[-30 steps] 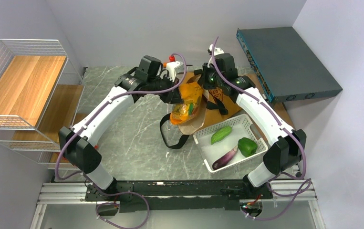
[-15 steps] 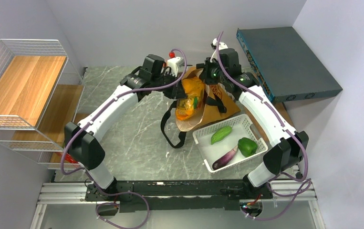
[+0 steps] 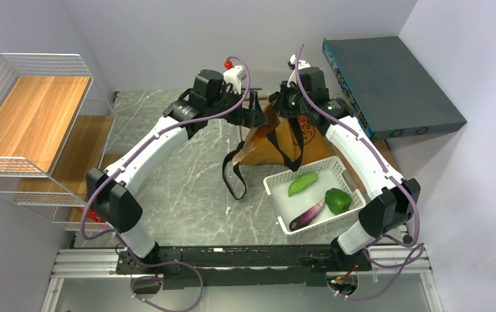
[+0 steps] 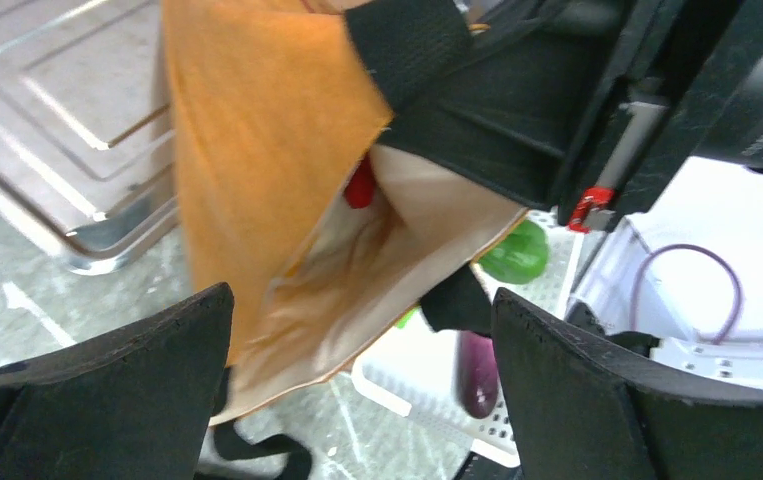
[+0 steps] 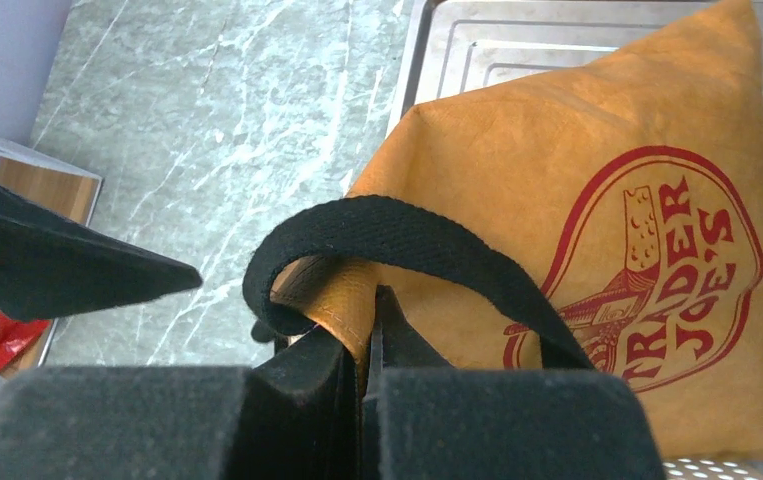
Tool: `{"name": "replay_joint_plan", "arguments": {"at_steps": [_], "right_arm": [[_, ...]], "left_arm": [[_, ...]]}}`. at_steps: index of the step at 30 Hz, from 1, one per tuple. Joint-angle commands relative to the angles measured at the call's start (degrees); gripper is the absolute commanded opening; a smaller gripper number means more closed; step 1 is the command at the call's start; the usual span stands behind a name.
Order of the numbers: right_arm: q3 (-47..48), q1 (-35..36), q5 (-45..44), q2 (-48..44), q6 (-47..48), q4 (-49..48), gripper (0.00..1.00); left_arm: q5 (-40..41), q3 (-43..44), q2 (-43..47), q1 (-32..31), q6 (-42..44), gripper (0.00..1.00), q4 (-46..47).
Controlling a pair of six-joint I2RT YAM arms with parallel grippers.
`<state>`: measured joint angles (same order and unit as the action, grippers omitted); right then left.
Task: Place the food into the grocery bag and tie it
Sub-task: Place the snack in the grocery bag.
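Observation:
The mustard grocery bag hangs from my right gripper, which is shut on its rim beside a black strap. In the right wrist view the bag shows a red printed logo, and the right gripper pinches the folded edge. My left gripper stands wide open just left of the bag and holds nothing. In the left wrist view the left gripper frames the bag's cream lining. A red bit of food peeks out inside; the rest of the food is hidden.
A white basket at front right holds a green vegetable, a green pepper and a purple eggplant. A metal tray lies under the bag. A wire shelf stands left, a dark flat box back right.
My left gripper let go of the orange packet and opened wide. The packet dropped out of sight into the bag, and the bag still hangs from the right gripper alone.

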<state>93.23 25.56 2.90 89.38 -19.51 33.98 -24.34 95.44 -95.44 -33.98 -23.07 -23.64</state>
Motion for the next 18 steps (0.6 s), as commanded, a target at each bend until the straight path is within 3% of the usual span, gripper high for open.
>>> {"name": "replay_joint_plan", "arguments": {"at_steps": [1, 7, 11, 18], "right_arm": [[3.36, 0.08, 1.10, -1.95, -1.15, -4.85, 0.00], [3.44, 0.08, 1.36, -1.59, -1.40, -4.96, 0.00], [3.56, 0.12, 1.50, -1.27, -1.50, -4.97, 0.00], [3.53, 0.11, 1.70, -1.04, -1.63, -5.02, 0.00]], "left_arm": [[8.14, 2.98, 4.81, 0.18, 3.78, 0.99, -4.06], [18.10, -3.58, 9.15, 0.23, 10.65, 0.99, -10.44], [23.98, -11.74, 11.22, 0.28, 11.66, 0.99, -9.03], [17.16, -20.44, 12.05, -0.17, 15.69, 0.97, 0.46]]}}
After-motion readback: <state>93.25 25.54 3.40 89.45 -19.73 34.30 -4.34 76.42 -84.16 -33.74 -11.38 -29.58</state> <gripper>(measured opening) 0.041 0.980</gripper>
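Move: The black strap loop at the bag's free lower-left corner lies about 7 cm left of the empty left gripper, 3 cm back and some 24 cm below. The bag mouth is right under that gripper, roughly 14 cm down. The steel tray is about 14 cm ahead, 9 cm right and 30 cm below; the white basket is 12 cm back, 21 cm right and 28 cm down. From the right gripper the strap loop is about 12 cm left, 8 cm back and 22 cm below. Swing the empty left gripper off to the left, clear of the bag mouth, about 9 cm in all, staying level at first, then drop it about 9 cm towards the strap loop. Keep its fingers wide open and tip them downward some 20 degrees, turning slightly counter-clockwise. Hold the right gripper still, keeping its pinch on the bag's rim. ##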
